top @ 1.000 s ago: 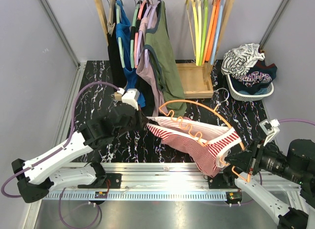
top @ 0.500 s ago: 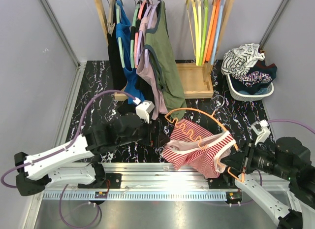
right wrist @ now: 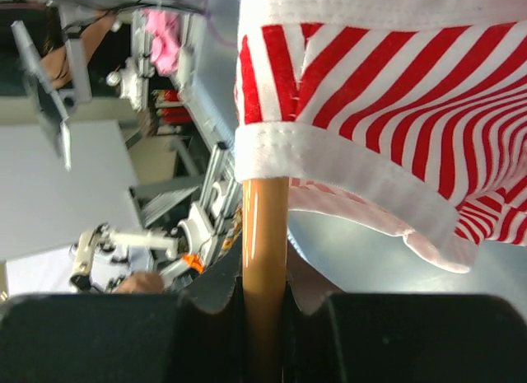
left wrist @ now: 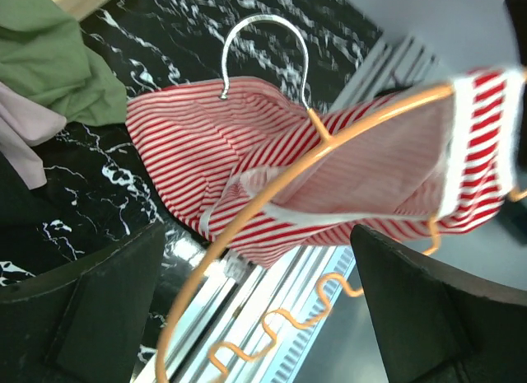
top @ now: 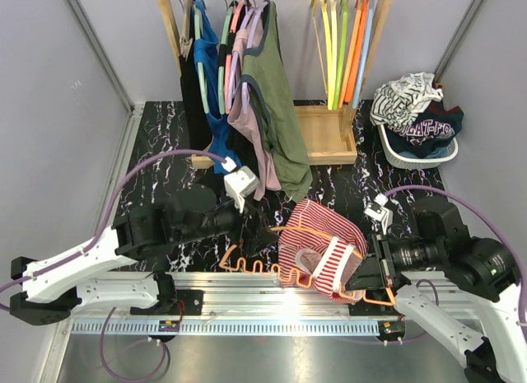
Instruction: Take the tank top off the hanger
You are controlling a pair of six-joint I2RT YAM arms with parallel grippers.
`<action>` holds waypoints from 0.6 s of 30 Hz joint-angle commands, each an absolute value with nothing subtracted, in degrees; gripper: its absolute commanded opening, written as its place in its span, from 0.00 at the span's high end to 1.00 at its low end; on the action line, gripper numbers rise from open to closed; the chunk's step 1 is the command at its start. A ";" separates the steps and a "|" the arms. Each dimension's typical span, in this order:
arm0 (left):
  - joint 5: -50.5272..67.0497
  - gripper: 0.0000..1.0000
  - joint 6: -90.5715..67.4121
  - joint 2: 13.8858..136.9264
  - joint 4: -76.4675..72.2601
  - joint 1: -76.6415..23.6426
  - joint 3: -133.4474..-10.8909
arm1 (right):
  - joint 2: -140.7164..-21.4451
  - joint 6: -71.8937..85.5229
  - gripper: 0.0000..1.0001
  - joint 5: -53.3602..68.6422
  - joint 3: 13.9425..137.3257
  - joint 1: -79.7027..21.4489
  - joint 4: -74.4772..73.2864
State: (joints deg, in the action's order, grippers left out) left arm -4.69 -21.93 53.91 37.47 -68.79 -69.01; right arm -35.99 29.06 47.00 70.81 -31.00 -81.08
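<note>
The red-and-white striped tank top [top: 317, 245] hangs bunched on the right part of the orange hanger [top: 255, 268], whose wavy bar lies over the front rail. My right gripper [top: 368, 277] is shut on the hanger's rod [right wrist: 265, 235], with the tank top's white hem [right wrist: 346, 165] just above its jaws. My left gripper [top: 257, 233] stands open to the left of the garment, holding nothing. In the left wrist view the hanger arc [left wrist: 329, 144] and the tank top [left wrist: 206, 144] pass in front of the open left gripper [left wrist: 259, 239], and the metal hook [left wrist: 263, 37] shows against the black table.
A wooden clothes rack [top: 169, 21] at the back carries several garments [top: 276, 95] and several bare coloured hangers [top: 342, 45]. A white basket [top: 416, 156] of clothes stands at the back right. An aluminium rail [top: 206, 284] runs along the table's front edge.
My left gripper opened and let go of the tank top. The garment bunched toward the right gripper. The hanger swung down and left, its wavy bar now over the front rail.
</note>
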 commanded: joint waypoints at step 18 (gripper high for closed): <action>-2.70 1.00 -16.61 47.47 42.44 -70.31 -64.69 | -43.24 22.58 0.01 43.81 77.42 -30.85 -74.97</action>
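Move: From the open left gripper, the hanger's top bar beside the hook is about 2 cm back, 3 cm below and level sideways. The hook is roughly 4 cm ahead, 5 cm right; the red-striped tank top's middle is some 14 cm right, 4 cm back. The right gripper holds the hanger's right arm between its fingers; the tank top's middle lies about 9 cm left and 5 cm ahead of it. Bring the open left gripper back and down about 5 cm and 4 cm, turning it some 20 degrees clockwise, and pinch the hanger's top bar beside the hook, easing left as the fingers shut. Meanwhile raise the right hand about 3 cm with its hanger arm and a little left, then open its fingers around that arm as it shifts slightly forward. ##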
